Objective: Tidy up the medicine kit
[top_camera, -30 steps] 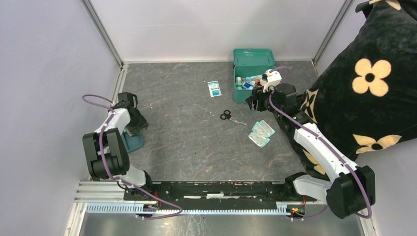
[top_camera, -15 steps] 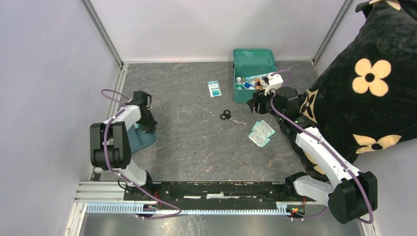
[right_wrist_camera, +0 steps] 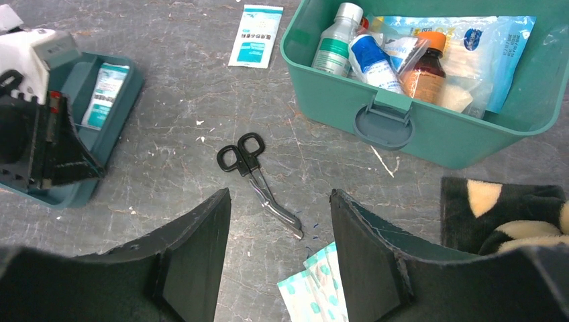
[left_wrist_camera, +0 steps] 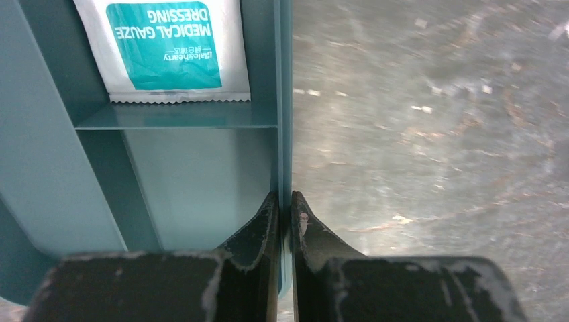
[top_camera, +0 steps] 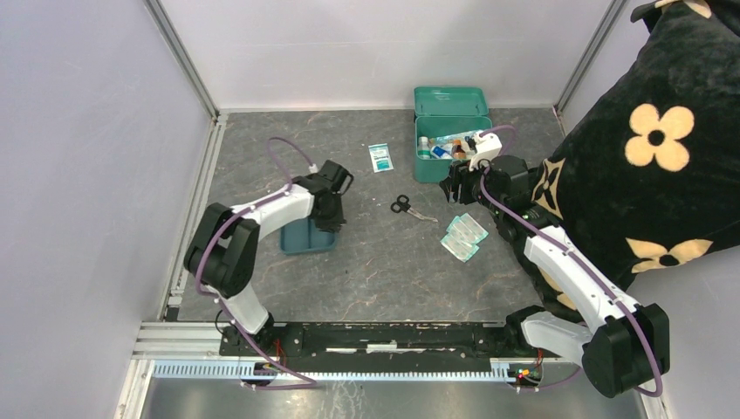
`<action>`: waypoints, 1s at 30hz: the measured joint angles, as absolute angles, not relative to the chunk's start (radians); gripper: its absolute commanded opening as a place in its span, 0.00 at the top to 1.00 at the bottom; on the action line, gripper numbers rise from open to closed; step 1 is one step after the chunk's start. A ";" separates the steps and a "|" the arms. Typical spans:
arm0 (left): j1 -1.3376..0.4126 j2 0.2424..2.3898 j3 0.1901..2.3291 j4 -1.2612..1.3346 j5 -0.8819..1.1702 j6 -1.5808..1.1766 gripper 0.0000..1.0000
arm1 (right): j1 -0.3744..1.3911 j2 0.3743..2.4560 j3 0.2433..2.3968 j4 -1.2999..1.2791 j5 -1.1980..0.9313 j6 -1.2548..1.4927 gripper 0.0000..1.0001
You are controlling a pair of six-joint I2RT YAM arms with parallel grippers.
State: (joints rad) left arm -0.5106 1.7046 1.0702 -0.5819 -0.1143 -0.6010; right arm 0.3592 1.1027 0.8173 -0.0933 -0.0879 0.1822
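Observation:
The medicine kit [top_camera: 450, 101] stands open at the back right, its lid up. Bottles, tubes and packets fill it [right_wrist_camera: 463, 144]. My left gripper [top_camera: 330, 216] is shut on the right wall of a shallow teal divided tray [top_camera: 301, 236], left of centre. In the left wrist view its fingers [left_wrist_camera: 286, 201] pinch that thin wall [left_wrist_camera: 284, 100], and a gauze dressing packet [left_wrist_camera: 164, 47] lies in the far compartment. My right gripper [top_camera: 454, 183] hangs open just in front of the kit, above the table, with nothing between its fingers [right_wrist_camera: 278, 194].
Black scissors [top_camera: 406, 206] lie in the middle of the table [right_wrist_camera: 258, 181]. A small white-teal packet [top_camera: 380, 157] lies left of the kit. Spotted plaster packs [top_camera: 462, 236] rest near the right arm. A black flowered cushion [top_camera: 654, 148] fills the right side.
My left gripper has shut on the tray's wall and dragged the tray from the far left edge towards the middle. The right arm shifted slightly and stayed open.

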 measured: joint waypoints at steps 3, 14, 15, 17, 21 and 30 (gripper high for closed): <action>-0.593 1.749 1.110 -0.572 -0.132 -0.649 0.92 | 0.359 1.105 0.813 -0.096 -0.086 0.181 0.37; -0.693 1.828 1.191 -0.552 -0.154 -0.725 0.59 | 0.359 1.113 0.802 -0.129 -0.083 0.176 0.38; -0.694 1.828 1.201 -0.551 -0.155 -0.726 0.57 | 0.359 1.112 0.798 -0.129 -0.083 0.176 0.38; -0.694 1.827 1.221 -0.547 -0.156 -0.725 0.51 | 0.359 1.106 0.779 -0.130 -0.081 0.175 0.37; -0.694 1.791 1.231 -0.551 -0.172 -0.724 0.47 | 0.359 1.092 0.720 -0.140 -0.059 0.175 0.34; -0.682 1.582 1.232 -0.588 -0.243 -0.653 0.46 | 0.358 1.101 0.652 -0.158 -0.028 0.194 0.36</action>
State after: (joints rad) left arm -0.6815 1.5818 1.2316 -0.5880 -0.2432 -0.6529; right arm 0.3580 1.1011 0.6518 -0.1581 -0.0277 0.1936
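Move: The left hand still grips the right rim of the blue tray near its near end; the tray's middle is about 7 cm left of this hand, 3 ahead and 2 below. The scissors lie roughly 21 cm to its right and 6 ahead. The right hand, empty and open, has the dotted pads some 5 cm back, 2 to its right and 21 below; from it the scissors are about 11 cm left and 2 ahead, the kit box 16 straight ahead. Rightward goes the left hand, taking the tray by its pinched rim about 7 cm towards the scissors and sinking slightly; then its fingers open, let go of the rim, and it rises about 10 cm, tipping its fingers forward. The open right hand meanwhile sinks about 9 cm, drawing back and slightly right towards the dotted pads, fingertips tilting further down. ##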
